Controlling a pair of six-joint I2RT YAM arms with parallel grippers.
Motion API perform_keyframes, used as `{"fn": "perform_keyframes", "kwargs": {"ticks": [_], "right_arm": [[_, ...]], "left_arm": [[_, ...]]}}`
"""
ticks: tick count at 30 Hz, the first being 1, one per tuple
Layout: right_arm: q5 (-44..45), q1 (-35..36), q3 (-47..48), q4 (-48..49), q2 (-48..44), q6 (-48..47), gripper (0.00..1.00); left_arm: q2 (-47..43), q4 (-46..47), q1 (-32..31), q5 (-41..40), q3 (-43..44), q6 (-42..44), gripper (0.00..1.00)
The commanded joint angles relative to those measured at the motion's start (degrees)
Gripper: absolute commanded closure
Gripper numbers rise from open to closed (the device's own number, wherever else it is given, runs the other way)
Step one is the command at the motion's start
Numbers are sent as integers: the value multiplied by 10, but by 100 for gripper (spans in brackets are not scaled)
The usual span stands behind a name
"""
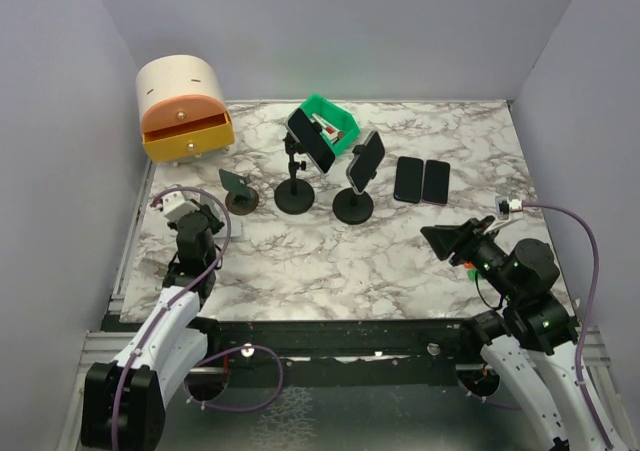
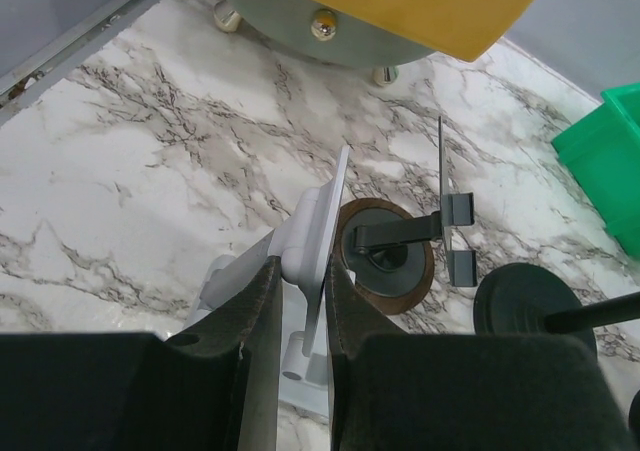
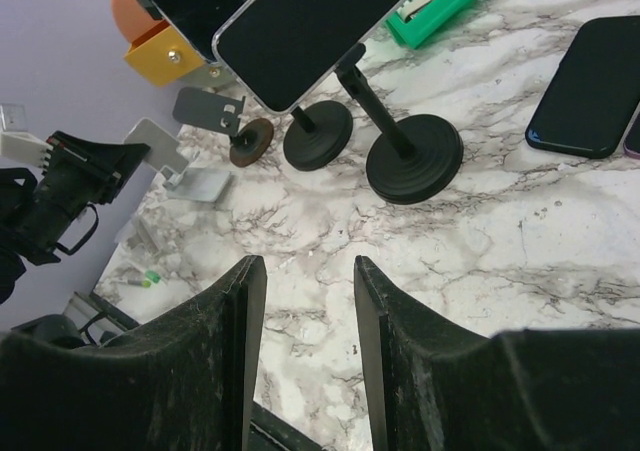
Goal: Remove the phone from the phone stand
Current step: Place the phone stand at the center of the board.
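Two black phone stands stand mid-table, each carrying a dark phone: one phone (image 1: 311, 139) on the stand with base (image 1: 295, 197), the other phone (image 1: 366, 161) on the stand with base (image 1: 353, 207). My right gripper (image 1: 447, 241) hovers open to their right, nothing between its fingers (image 3: 250, 301); both mounted phones (image 3: 310, 31) lie ahead of it. My left gripper (image 2: 303, 271) is shut on the upright plate of a small white stand (image 2: 325, 216) that holds no phone, at the table's left side (image 1: 213, 211).
A small empty grey holder on a brown base (image 1: 240, 199) stands beside the left gripper. Two phones (image 1: 421, 181) lie flat at the right. A green bin (image 1: 338, 121) sits behind the stands, and a cream and orange drawer box (image 1: 182, 106) at back left.
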Motion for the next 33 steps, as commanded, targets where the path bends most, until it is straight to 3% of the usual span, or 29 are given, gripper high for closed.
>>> {"fn": "perform_keyframes", "kwargs": {"ticks": [1,19,21,25,29,33], "right_arm": [[11,6,5,5,-8,-6,55],[12,9,6,3,-9,-6,55],[12,8,6,1,-8,-6,55],[14,9,11,-3,-5,-9,55],[14,9,11,-2,-3,-10,55],[14,10,11,-5,-2,-11,55]], "left_arm": [[12,82,13,19,-9,3,100],[98,89,37,81,4,13,100],[96,88,37,87,4,14,93],[76,80,37,80,4,17,66],[63,58,37,78,7,17,54],[48,31,36,70,12,13,48]]}}
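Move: The pale phone stand is already pinched in the left gripper by its back plate. Its spot on the table lies roughly 3 cm ahead, 3 cm right and 9 cm below the hand. The brown-based stand is about 11 cm ahead and 5 cm right, and the nearer black stand with its phone some 13 cm ahead and 20 cm right. From the idle right hand the spot is about 14 cm ahead, 50 cm left and 20 cm down. Bring the left gripper about 2 cm forward and 2 cm down, keeping the pinch on the pale phone stand's back plate, until its base sits on the table just short of the brown-based stand. Then open the fingers about a third of their range to free the plate and ease back half a centimetre. ##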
